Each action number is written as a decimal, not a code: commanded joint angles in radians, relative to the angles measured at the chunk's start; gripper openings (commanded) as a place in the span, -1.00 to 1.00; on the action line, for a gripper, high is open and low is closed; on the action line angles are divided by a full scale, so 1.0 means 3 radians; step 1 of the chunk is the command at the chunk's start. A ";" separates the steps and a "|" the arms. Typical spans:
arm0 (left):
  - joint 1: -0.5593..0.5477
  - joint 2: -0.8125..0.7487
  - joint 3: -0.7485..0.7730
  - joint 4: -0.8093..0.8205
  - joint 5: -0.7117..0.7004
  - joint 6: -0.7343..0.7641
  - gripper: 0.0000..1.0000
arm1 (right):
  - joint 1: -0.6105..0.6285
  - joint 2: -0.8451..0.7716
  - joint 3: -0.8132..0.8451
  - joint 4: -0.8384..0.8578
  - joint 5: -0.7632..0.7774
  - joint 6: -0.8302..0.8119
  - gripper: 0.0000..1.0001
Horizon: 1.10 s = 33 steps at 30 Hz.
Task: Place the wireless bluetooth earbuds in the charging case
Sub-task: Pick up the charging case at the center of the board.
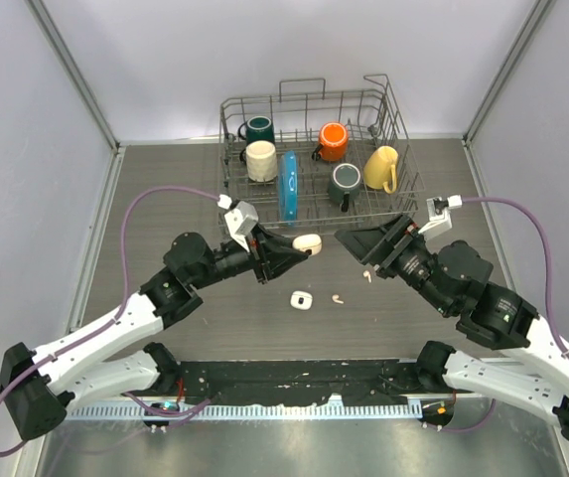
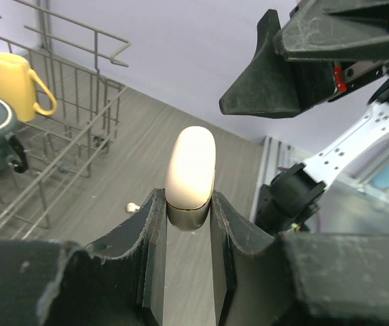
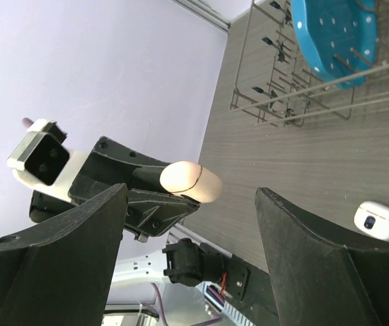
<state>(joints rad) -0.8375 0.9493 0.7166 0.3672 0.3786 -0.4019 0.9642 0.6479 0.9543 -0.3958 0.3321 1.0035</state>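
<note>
My left gripper [image 1: 297,248] is shut on a cream oval charging case [image 1: 307,242], held above the table with its lid closed and a thin seam showing [image 3: 191,182]. The left wrist view has the case [image 2: 191,170] pinched upright between the fingertips of that gripper [image 2: 189,201]. My right gripper [image 1: 350,242] stands open just right of the case, with nothing between its fingers [image 3: 191,198]. Two tiny white earbuds lie on the table, one [image 1: 338,297] in the middle and one [image 1: 367,274] under the right gripper. One earbud [image 2: 132,207] shows in the left wrist view.
A second small white case [image 1: 300,299] [image 3: 377,220] lies on the table beside the earbuds. A wire dish rack [image 1: 403,149] at the back holds several mugs and a blue plate [image 1: 288,186]. Grey walls close in the sides.
</note>
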 commanded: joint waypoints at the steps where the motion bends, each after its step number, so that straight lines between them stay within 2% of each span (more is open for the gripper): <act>1: -0.0107 -0.0081 -0.0001 -0.0130 -0.0316 0.0531 -1.00 | 0.0002 0.0130 0.0184 -0.0204 0.0018 0.0326 0.63; 13: -0.0348 -0.0173 -0.0006 -0.0273 -0.0720 0.0823 -1.00 | -0.0059 0.0504 0.0342 -0.0143 -0.0559 0.0500 0.64; 19: -0.0353 -0.0204 -0.0021 -0.0309 -0.0781 0.0854 -1.00 | -0.0452 0.0499 0.0128 -0.0067 -0.0871 0.0638 0.65; 20: -0.0353 -0.0204 -0.0026 -0.0309 -0.0781 0.0859 -1.00 | -0.0579 0.0499 0.0082 -0.0046 -0.1044 0.0643 0.66; 26: -0.0358 -0.0183 -0.0032 -0.0303 -0.0807 0.0900 -1.00 | -0.0872 0.0581 -0.0240 0.0526 -0.1877 0.0909 0.65; 30: -0.0363 -0.0158 -0.0026 -0.0304 -0.0827 0.0931 -1.00 | -0.0892 0.0596 -0.0389 0.0976 -0.2037 0.1088 0.66; 33: -0.0358 -0.0122 -0.0016 -0.0288 -0.0817 0.0936 -1.00 | -0.0898 0.0622 -0.0440 0.1073 -0.2088 0.1134 0.66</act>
<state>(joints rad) -0.9424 0.9066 0.7059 0.2474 0.1478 -0.1455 0.7013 0.8352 0.8288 -0.2340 -0.1978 1.2907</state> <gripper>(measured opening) 0.297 0.831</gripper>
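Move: The charging case I hold in my left fingertips sticks out about 2 cm to that hand's right and 1 cm ahead. From my open right hand it lies some 8 cm to the left, roughly level front to back and about 3 cm lower. Down on the board, about 25 cm below the right hand, are a second white case about 9 cm left and 1 cm back, and a loose earbud about 1 cm left and 1 cm back. I bring my wide-open right hand down about 6 cm and left about 5 cm to the held case, easing forward some 2 cm partway, while its fingertips tip down about 20 degrees and swing counter-clockwise. My left hand keeps its pinch, sinks about 2 cm and tips the case slightly down to meet it. The right fingers come up close around the case's free end without closing. ##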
